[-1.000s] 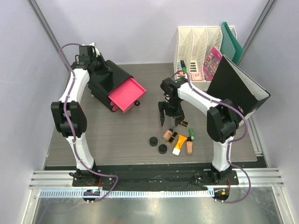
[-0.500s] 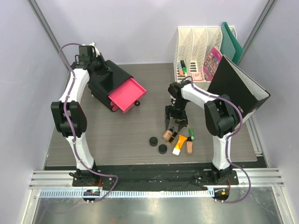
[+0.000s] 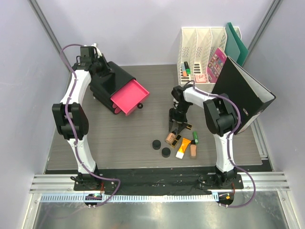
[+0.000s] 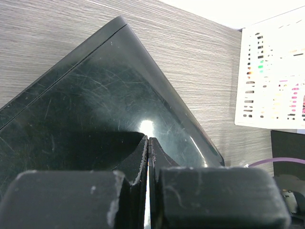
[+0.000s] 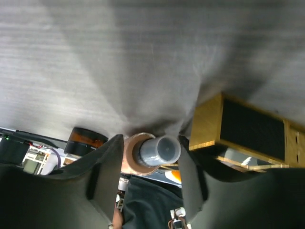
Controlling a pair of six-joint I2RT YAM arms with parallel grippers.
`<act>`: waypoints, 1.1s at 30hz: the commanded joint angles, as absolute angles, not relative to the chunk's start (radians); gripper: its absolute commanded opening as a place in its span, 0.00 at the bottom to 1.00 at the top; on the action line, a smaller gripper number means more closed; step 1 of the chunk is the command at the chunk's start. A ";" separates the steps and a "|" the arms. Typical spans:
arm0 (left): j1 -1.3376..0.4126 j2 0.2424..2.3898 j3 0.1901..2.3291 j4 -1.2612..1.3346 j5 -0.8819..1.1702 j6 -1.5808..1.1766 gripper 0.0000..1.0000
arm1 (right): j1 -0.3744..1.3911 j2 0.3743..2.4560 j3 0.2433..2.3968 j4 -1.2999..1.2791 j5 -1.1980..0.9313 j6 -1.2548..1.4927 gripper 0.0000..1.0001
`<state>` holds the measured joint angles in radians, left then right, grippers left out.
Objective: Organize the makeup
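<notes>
The makeup lies in a cluster at the front right of the table: two black round compacts (image 3: 156, 144) (image 3: 165, 152), an orange-and-white tube (image 3: 181, 149), a green tube (image 3: 195, 137), a peach bottle (image 3: 193, 150) and a black-and-gold case (image 3: 189, 126). My right gripper (image 3: 176, 128) is down over another peach bottle (image 3: 170, 138). In the right wrist view its fingers stand open on either side of that bottle (image 5: 152, 150), close to it, with the black-and-gold case (image 5: 248, 126) just to the right. My left gripper (image 4: 149, 140) is shut and empty, resting against the top of the black box (image 4: 95, 95).
The black box (image 3: 107, 83) stands tilted at the back left with its pink drawer (image 3: 129, 97) pulled open. At the back right are a white file rack (image 3: 202, 45) holding marker pens (image 3: 187, 69), a black binder (image 3: 240, 93) and a green folder (image 3: 236, 43).
My right gripper has moved down onto the cluster, and its fingers have narrowed around the peach bottle. The left arm has not moved.
</notes>
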<state>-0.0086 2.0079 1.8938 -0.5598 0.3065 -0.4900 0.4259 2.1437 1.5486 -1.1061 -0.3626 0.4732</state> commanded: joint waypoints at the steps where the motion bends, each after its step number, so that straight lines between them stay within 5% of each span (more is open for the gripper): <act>1: -0.003 2.106 1.856 -0.784 0.253 -0.448 0.00 | 0.430 2.148 1.598 -1.104 -0.390 0.469 0.43; 9: -0.003 2.120 1.887 -0.801 0.245 -0.440 0.00 | 0.431 2.177 1.704 -1.103 -0.393 0.463 0.09; 33: 0.026 2.131 1.901 -0.801 0.261 -0.442 0.00 | 0.420 2.149 2.267 -1.114 -0.482 0.454 0.01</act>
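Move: The foundation bottle sits between the right hand's open fingers, its cap at the pads, its middle about 2 cm back, 1 cm left and 2 cm below. On the table, one gold compact lies roughly 2 cm ahead and 5 cm right, the other 5 cm back and 1 cm right; the orange tube is 8 cm back, 4 cm right. The open pink drawer is some 15 cm ahead, 20 cm left, 8 cm higher. From the left hand, the bottle lies about 29 cm back, 29 cm right, 20 cm down. Almost in place at first, the right hand closes its fingers from half open and pinches the foundation bottle by its cap. It then carries the bottle forward about 12 cm, rising some 9 cm and drifting left towards the open pink drawer, climbing more steeply late on, while the wrist tilts about 25 degrees so the fingertips swing forward; the grip holds. ##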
